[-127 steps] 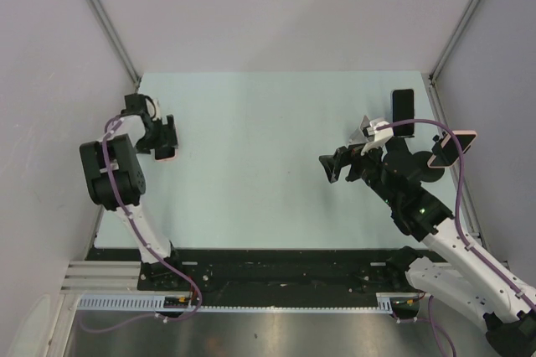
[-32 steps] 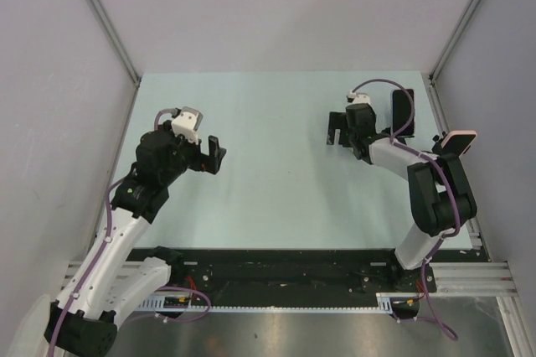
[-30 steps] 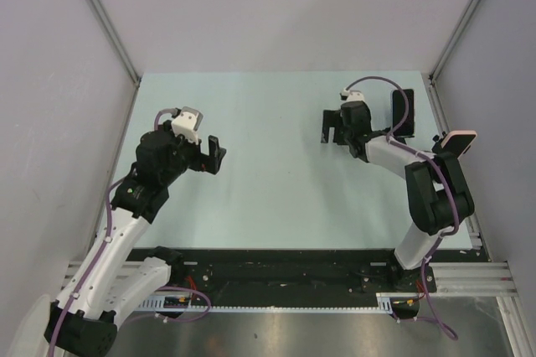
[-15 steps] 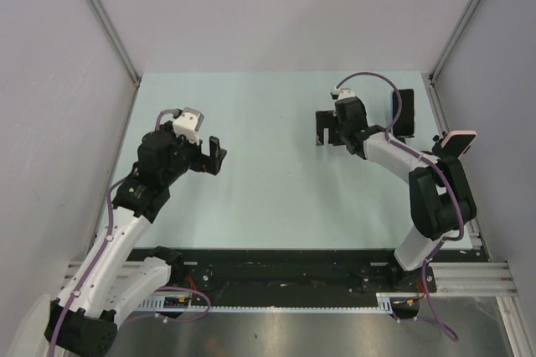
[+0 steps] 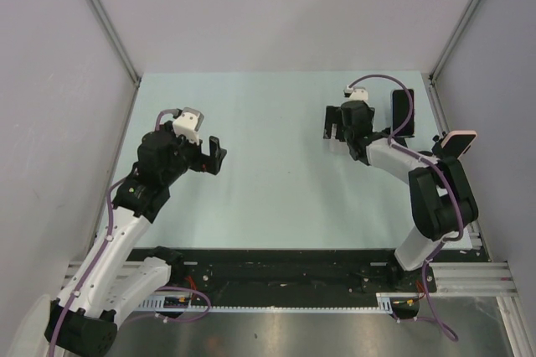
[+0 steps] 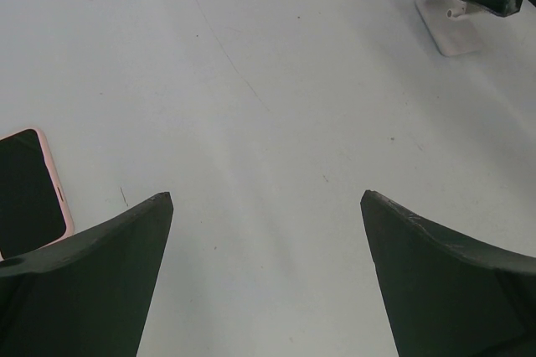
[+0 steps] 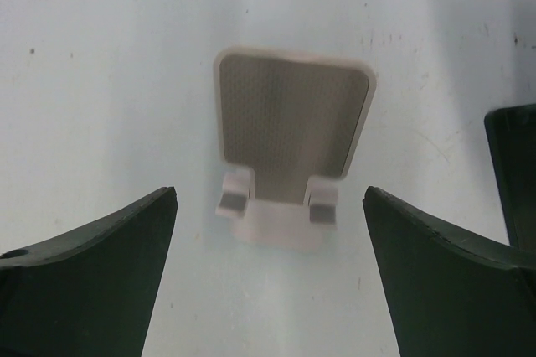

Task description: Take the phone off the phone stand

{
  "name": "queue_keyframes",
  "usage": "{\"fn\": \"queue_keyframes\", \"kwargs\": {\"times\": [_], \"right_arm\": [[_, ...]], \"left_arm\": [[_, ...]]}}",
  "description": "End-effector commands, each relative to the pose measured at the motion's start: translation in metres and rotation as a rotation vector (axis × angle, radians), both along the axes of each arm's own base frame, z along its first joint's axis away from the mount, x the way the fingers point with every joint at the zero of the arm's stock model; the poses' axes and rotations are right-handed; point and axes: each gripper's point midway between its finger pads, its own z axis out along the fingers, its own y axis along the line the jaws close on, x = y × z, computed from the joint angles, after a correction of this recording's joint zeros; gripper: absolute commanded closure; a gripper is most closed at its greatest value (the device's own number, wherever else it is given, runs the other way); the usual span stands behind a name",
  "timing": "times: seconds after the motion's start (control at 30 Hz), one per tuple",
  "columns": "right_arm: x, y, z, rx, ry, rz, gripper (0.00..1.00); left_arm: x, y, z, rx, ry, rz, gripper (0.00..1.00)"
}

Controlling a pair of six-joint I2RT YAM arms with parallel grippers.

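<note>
The white phone stand (image 7: 293, 135) with its grey pad stands on the table just beyond my open right gripper (image 7: 269, 191), and no phone rests on it. In the top view my right gripper (image 5: 333, 126) covers the stand. A black phone (image 5: 402, 112) lies flat just right of it, and its dark edge (image 7: 512, 173) shows in the right wrist view. My left gripper (image 5: 216, 154) is open and empty over the left half of the table. A pink-cased phone (image 6: 29, 183) lies flat beside my left gripper (image 6: 266, 196). The stand (image 6: 452, 26) shows far off in that view.
The pale table (image 5: 268, 189) is walled by grey panels at the back and both sides. Another pink-cased phone (image 5: 459, 141) sits at the right edge, by the right arm's elbow. A black rail (image 5: 276, 269) with both arm bases runs along the near edge.
My right gripper came down and across to above the stand, staying open. The left arm has risen and moved across.
</note>
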Motion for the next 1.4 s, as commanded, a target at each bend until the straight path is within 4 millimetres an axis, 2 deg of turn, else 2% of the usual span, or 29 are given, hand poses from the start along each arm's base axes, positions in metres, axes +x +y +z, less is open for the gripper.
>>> {"fn": "queue_keyframes", "kwargs": {"times": [0.0, 0.17, 0.27, 0.37, 0.4, 0.5, 0.6, 0.7, 0.73, 0.77, 0.83, 0.9, 0.93, 0.97, 1.0, 1.03, 1.07, 1.1, 1.13, 1.17, 1.2, 1.27, 1.3, 1.37], "right_arm": [[0.036, -0.005, 0.016, 0.039, -0.152, -0.097, 0.00], [0.051, -0.011, 0.006, 0.010, -0.166, -0.147, 0.01], [0.059, -0.011, 0.011, 0.005, -0.193, -0.155, 0.12], [0.069, -0.005, 0.020, 0.010, -0.225, -0.140, 0.27], [0.074, 0.001, 0.023, 0.015, -0.239, -0.128, 0.37], [0.085, 0.012, 0.026, 0.030, -0.265, -0.105, 0.57], [0.102, 0.028, 0.042, 0.059, -0.312, -0.072, 0.69], [0.123, 0.043, 0.055, 0.074, -0.361, -0.046, 0.71], [0.129, 0.050, 0.046, 0.071, -0.355, -0.027, 0.71], [0.140, 0.058, 0.063, 0.088, -0.398, -0.016, 0.71], [0.152, 0.073, 0.067, 0.081, -0.412, 0.018, 0.70], [0.173, 0.087, 0.066, 0.081, -0.413, 0.033, 0.69], [0.178, 0.092, 0.063, 0.081, -0.410, 0.041, 0.69], [0.183, 0.101, 0.039, 0.065, -0.371, 0.055, 0.69], [0.193, 0.109, 0.056, 0.081, -0.410, 0.058, 0.68], [0.197, 0.111, 0.054, 0.077, -0.411, 0.061, 0.68], [0.201, 0.119, 0.032, 0.063, -0.377, 0.071, 0.68], [0.209, 0.124, 0.046, 0.072, -0.404, 0.070, 0.68], [0.213, 0.127, 0.041, 0.071, -0.398, 0.070, 0.68], [0.214, 0.130, 0.020, 0.056, -0.360, 0.076, 0.68], [0.220, 0.134, 0.027, 0.064, -0.377, 0.074, 0.68], [0.223, 0.136, 0.018, 0.056, -0.356, 0.074, 0.66], [0.224, 0.139, 0.005, 0.047, -0.338, 0.077, 0.65], [0.227, 0.139, 0.006, 0.048, -0.333, 0.073, 0.57]], "left_arm": [[0.001, -0.003, 0.008, -0.008, -0.036, -0.017, 0.00], [0.002, -0.004, 0.008, -0.009, -0.034, -0.016, 0.00], [0.002, -0.003, 0.006, -0.006, -0.029, -0.012, 0.00], [0.003, -0.004, 0.005, -0.005, -0.026, -0.014, 0.00], [0.003, -0.004, 0.004, -0.004, -0.023, -0.014, 0.00], [0.004, -0.003, 0.004, -0.004, -0.023, -0.012, 0.00], [0.004, -0.003, 0.002, 0.001, -0.017, -0.010, 0.00], [0.005, -0.003, 0.000, 0.005, -0.013, -0.007, 0.00], [0.005, -0.002, 0.000, 0.008, -0.013, -0.005, 0.00], [0.006, -0.002, -0.001, 0.009, -0.010, -0.004, 0.00], [0.006, -0.002, -0.001, 0.010, -0.010, -0.001, 0.00], [0.006, -0.001, -0.002, 0.012, -0.010, 0.000, 0.00], [0.007, -0.001, -0.003, 0.016, -0.006, 0.003, 0.00], [0.007, -0.001, -0.003, 0.018, -0.007, 0.003, 0.00], [0.007, 0.000, -0.004, 0.019, -0.006, 0.005, 0.00], [0.007, 0.000, -0.004, 0.018, -0.004, 0.005, 0.00], [0.007, -0.001, -0.005, 0.019, -0.002, 0.002, 0.00], [0.008, -0.001, -0.004, 0.019, -0.004, 0.003, 0.00], [0.007, -0.001, -0.005, 0.021, -0.002, 0.003, 0.00], [0.008, -0.001, -0.005, 0.019, -0.001, 0.002, 0.00], [0.008, -0.001, -0.005, 0.021, -0.002, 0.001, 0.00], [0.007, -0.001, -0.005, 0.019, -0.001, 0.001, 0.00], [0.007, -0.001, -0.005, 0.019, -0.001, 0.001, 0.00], [0.007, -0.001, -0.005, 0.020, -0.001, -0.001, 0.00]]}}
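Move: The empty phone stand is right in front of my open right hand: about 4 cm ahead, 1 cm to the right, its middle some 5 cm lower. The black phone on its black stand is roughly 6 cm ahead and 18 cm to the right of my right hand, and about 4 cm below it. From my idle left hand the phone stand lies some 20 cm ahead, 34 cm to the right and 18 cm down. My right hand reaches forward and slightly down to the phone stand, about 4 cm, and closes until my fingers pinch the sides of its back plate. I keep that grip and carry the stand about 18 cm forward and 14 cm left, away from the black phone, rising some 5 cm and dipping again at the far end. My fingers tip up about 20 degrees on the way. ##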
